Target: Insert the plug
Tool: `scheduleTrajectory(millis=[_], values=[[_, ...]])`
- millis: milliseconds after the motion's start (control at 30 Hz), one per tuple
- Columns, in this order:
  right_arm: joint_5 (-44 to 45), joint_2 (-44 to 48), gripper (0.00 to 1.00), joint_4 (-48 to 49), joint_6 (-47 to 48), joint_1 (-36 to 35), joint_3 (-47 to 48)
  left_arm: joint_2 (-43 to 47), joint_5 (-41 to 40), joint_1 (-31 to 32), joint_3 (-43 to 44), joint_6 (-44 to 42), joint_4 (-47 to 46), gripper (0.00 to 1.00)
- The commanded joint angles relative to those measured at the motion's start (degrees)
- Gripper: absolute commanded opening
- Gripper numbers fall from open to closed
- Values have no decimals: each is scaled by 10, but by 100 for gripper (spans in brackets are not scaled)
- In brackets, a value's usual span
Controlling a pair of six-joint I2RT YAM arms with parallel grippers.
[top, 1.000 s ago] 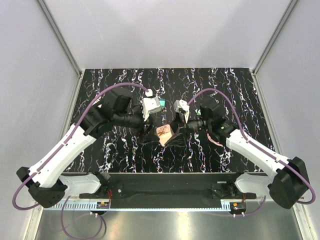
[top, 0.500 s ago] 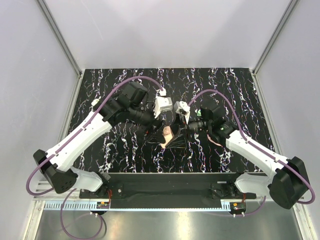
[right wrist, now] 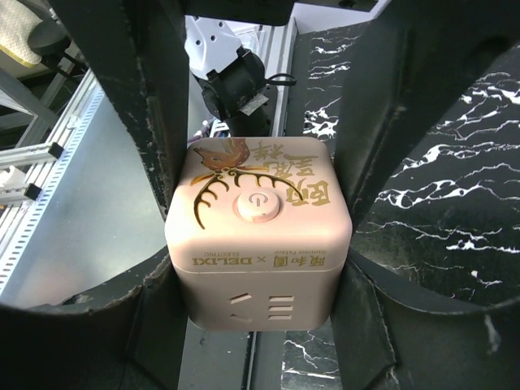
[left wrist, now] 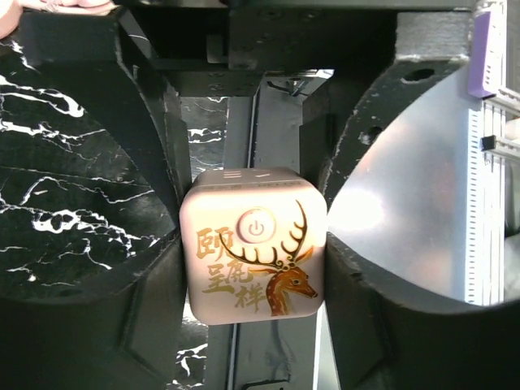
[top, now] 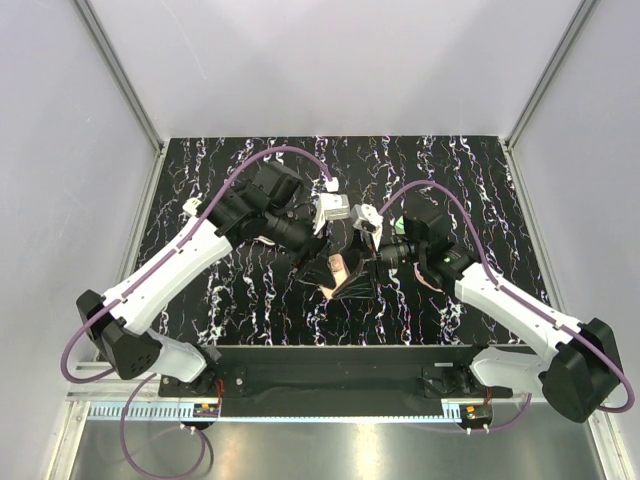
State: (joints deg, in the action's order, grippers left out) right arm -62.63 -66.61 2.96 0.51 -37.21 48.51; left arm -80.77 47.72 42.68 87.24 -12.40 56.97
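Observation:
A pink socket cube point(top: 338, 265) with a gold deer and a round power button is held off the table at the centre, between both arms. My right gripper point(right wrist: 258, 236) is shut on the cube point(right wrist: 258, 231), its fingers pressed to two opposite sides, with slot openings on the face toward the camera. My left gripper point(left wrist: 253, 244) comes in from the other side. Its fingers point(left wrist: 162, 268) lie flat against the cube point(left wrist: 253, 248) on left and right. In the top view the left gripper point(top: 326, 268) and right gripper point(top: 353, 272) meet at the cube. The plug is out of view.
The black marbled table point(top: 250, 300) lies below the arms. A pale pink cord piece point(top: 432, 283) rests on it under the right arm. Grey walls point(top: 60, 200) close the sides, and the metal base rail point(top: 330, 375) runs along the near edge.
The left arm swung right and forward toward the cube, and its jaws have narrowed onto the cube's sides. The right arm and the cube have hardly moved.

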Motion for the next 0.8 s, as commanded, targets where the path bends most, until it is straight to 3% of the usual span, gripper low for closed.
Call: scheduleTrajectory(millis=[0,33,133,167,233,300,333,433,467,767], values=[[-27,13,0,24,10,-8,7,-12,47,0,18,0,-24,46],[-24,14,0,24,12,-8,5,-12,43,0,16,2,-24,28],[-11,18,1,22,11,-8,4,-8,17,0,7,3,-23,3],[0,22,9,22,9,-8,5,-8,7,0,4,3,-22,0],[32,24,42,18,7,-8,5,-6,-45,-2,3,9,-21,0],[63,38,61,11,5,-8,6,-4,-93,-9,0,12,-20,0],[75,45,77,9,0,-8,6,-2,-102,-15,-2,12,-20,0],[109,85,88,-9,-2,-8,9,11,-147,-52,-9,14,-21,0],[116,108,98,-17,-16,-8,12,16,-161,-62,-19,13,-23,0],[208,243,100,-54,-46,-8,-29,20,-288,-226,-31,-30,-86,0]])
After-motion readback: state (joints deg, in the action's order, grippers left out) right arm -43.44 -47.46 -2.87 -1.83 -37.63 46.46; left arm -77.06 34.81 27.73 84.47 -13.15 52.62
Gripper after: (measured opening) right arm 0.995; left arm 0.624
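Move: The pink cube plug is already between both my hands' finger pads, so it lies right at each hand point. For my left hand the white power strip is about 33 cm ahead and 37 cm to the left, some 22 cm below. The white cord bundle lies about 25 cm ahead and 18 cm left, the teal block some 36 cm ahead and 4 cm left, both down on the table. I keep my left fingers' grip on the cube while my right fingers open wide and let go of it. Then my left hand carries the cube off, about 10 cm forward and 7 cm left at nearly level height, towards the power strip, swinging some 20 degrees counter-clockwise; my right hand backs away up and to the right, turning clockwise. ##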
